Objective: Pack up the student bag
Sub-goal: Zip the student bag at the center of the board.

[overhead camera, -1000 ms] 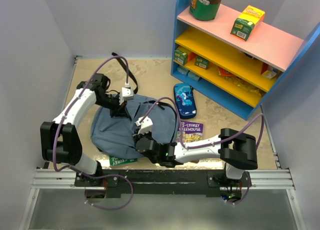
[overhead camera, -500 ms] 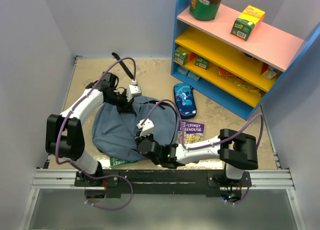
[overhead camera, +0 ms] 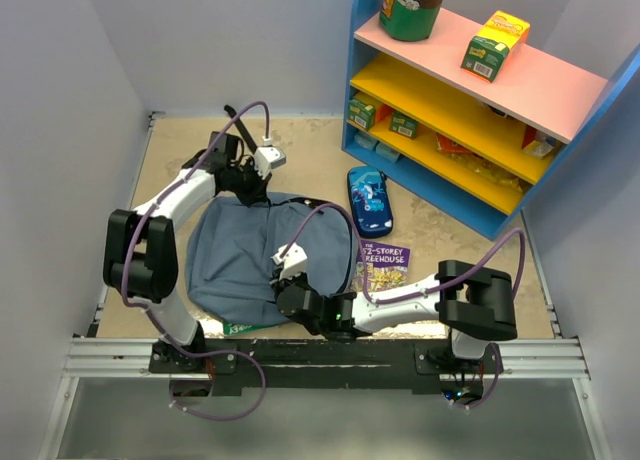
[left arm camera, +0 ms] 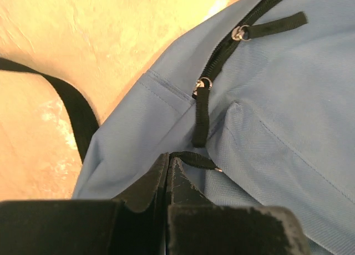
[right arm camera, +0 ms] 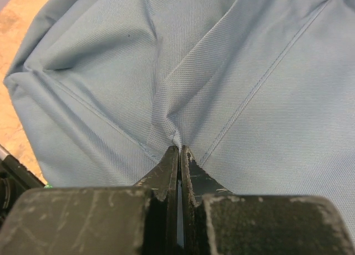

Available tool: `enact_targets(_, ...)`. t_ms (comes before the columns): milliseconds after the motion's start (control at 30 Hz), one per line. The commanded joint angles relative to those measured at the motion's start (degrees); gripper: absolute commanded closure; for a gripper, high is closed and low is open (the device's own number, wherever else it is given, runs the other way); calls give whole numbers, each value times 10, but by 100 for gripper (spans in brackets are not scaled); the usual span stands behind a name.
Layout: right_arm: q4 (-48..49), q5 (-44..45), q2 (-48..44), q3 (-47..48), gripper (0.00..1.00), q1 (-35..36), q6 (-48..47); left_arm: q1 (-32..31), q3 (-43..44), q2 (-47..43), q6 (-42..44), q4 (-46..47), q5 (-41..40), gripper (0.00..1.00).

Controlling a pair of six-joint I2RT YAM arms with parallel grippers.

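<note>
The student bag (overhead camera: pixel 245 255), slate blue and soft, lies flat in the middle of the table. In the left wrist view its black zipper (left arm camera: pixel 230 44) runs up to the right, with two pull tabs hanging from it. My left gripper (overhead camera: pixel 257 190) is at the bag's far end, shut (left arm camera: pixel 169 157) on a black zipper pull loop (left arm camera: pixel 195 160). At the bag's near right part, my right gripper (overhead camera: pixel 284 284) is shut (right arm camera: pixel 179 148) on a pinched fold of the bag's fabric (right arm camera: pixel 166 119).
A purple book (overhead camera: pixel 384 263) lies right of the bag, and a green book (overhead camera: pixel 248 326) sticks out from under its near edge. A dark-blue pencil case (overhead camera: pixel 368 199) lies by the blue shelf unit (overhead camera: pixel 470 110). A black strap (left arm camera: pixel 72 102) trails over the table.
My left gripper has moved away from me and to the right, drawing the bag's far end along. The right gripper has slid slightly nearer, still holding fabric.
</note>
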Motion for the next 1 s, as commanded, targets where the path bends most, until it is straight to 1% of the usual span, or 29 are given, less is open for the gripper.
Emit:
enact_targets(0,-22,-43,11,23,100,27,-11,9,71,34,-36,122,-85,100)
enact_targets(100,-34,-37,17,44,100,26,-13,7,93,36,-47,95,-58,100)
enact_targets(133,-37,-32,11,48,100,23,-16,6,94,31,-48,86,-53,92)
enact_targets(167,-39,-29,6,55,93,19,-17,5,91,24,-51,69,-49,67)
enact_targets(200,-40,-32,2,57,88,13,-18,5,88,9,-51,56,-42,53)
enact_targets(233,-39,-38,-5,58,82,-3,-18,6,86,3,-48,39,-39,46)
enact_targets(267,-38,-46,-17,58,68,-13,-19,8,85,-7,-41,1,-34,40)
enact_targets(300,-40,-63,-23,59,62,-25,-20,15,80,-31,-35,-11,-20,37)
enact_targets(333,-46,-74,-28,60,52,-52,-19,22,66,-45,-35,-20,-11,29)
enact_targets(367,-49,-83,-38,60,49,-67,-20,31,59,-61,-38,-31,-4,22)
enact_targets(400,-52,-97,-41,61,47,-80,-24,48,55,-90,-37,-41,1,16)
enact_targets(433,-65,-101,-42,63,42,-107,-30,57,53,-103,-30,-53,1,12)
enact_targets(500,-106,-97,-39,91,39,-131,-38,80,54,-132,8,-116,-5,8)
enact_targets(567,-145,-85,-39,111,32,-162,-48,99,37,-159,32,-166,-14,4)
enact_targets(633,-208,-76,-27,133,27,-192,-48,137,1,-179,64,-186,-26,3)
enact_targets(733,-266,-65,-16,152,21,-224,-47,199,-37,-193,103,-227,-48,0)
enact_targets(767,-278,-65,-14,154,20,-231,-40,217,-44,-189,112,-247,-52,0)
enact_targets(800,-286,-68,-16,150,20,-238,-37,256,-51,-187,132,-259,-51,0)
enact_targets(867,-291,-81,-27,134,19,-255,-30,288,-70,-173,155,-295,-51,0)
enact_targets(900,-291,-83,-33,128,19,-259,-28,311,-78,-170,184,-307,-51,0)
enact_targets(967,-286,-93,-44,107,18,-269,-22,323,-113,-171,211,-327,-53,0)
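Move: At the student bag's far edge, the left hand still holds a black zip tab. The bag's left side lies about 19 cm left of it, 10 cm back and some 4 cm lower; the loose zip pulls are roughly 7 cm right and 1 cm ahead. The right hand pinches the bag's near cloth. From it, the bag's far-right zip edge is about 18 cm ahead and 9 cm right, and the blue pencil case 18 cm ahead and 24 cm right, both slightly lower. Letting go of the zip tab after a slight dip forward, the left hand opens wide, rises about 10 cm, then swings left and back down to the bag's left side, turning some 20 degrees counter-clockwise. The right hand opens, frees the near cloth and sweeps about 16 cm forward and 10 cm right over the bag towards its far-right zip edge, turning clockwise. ##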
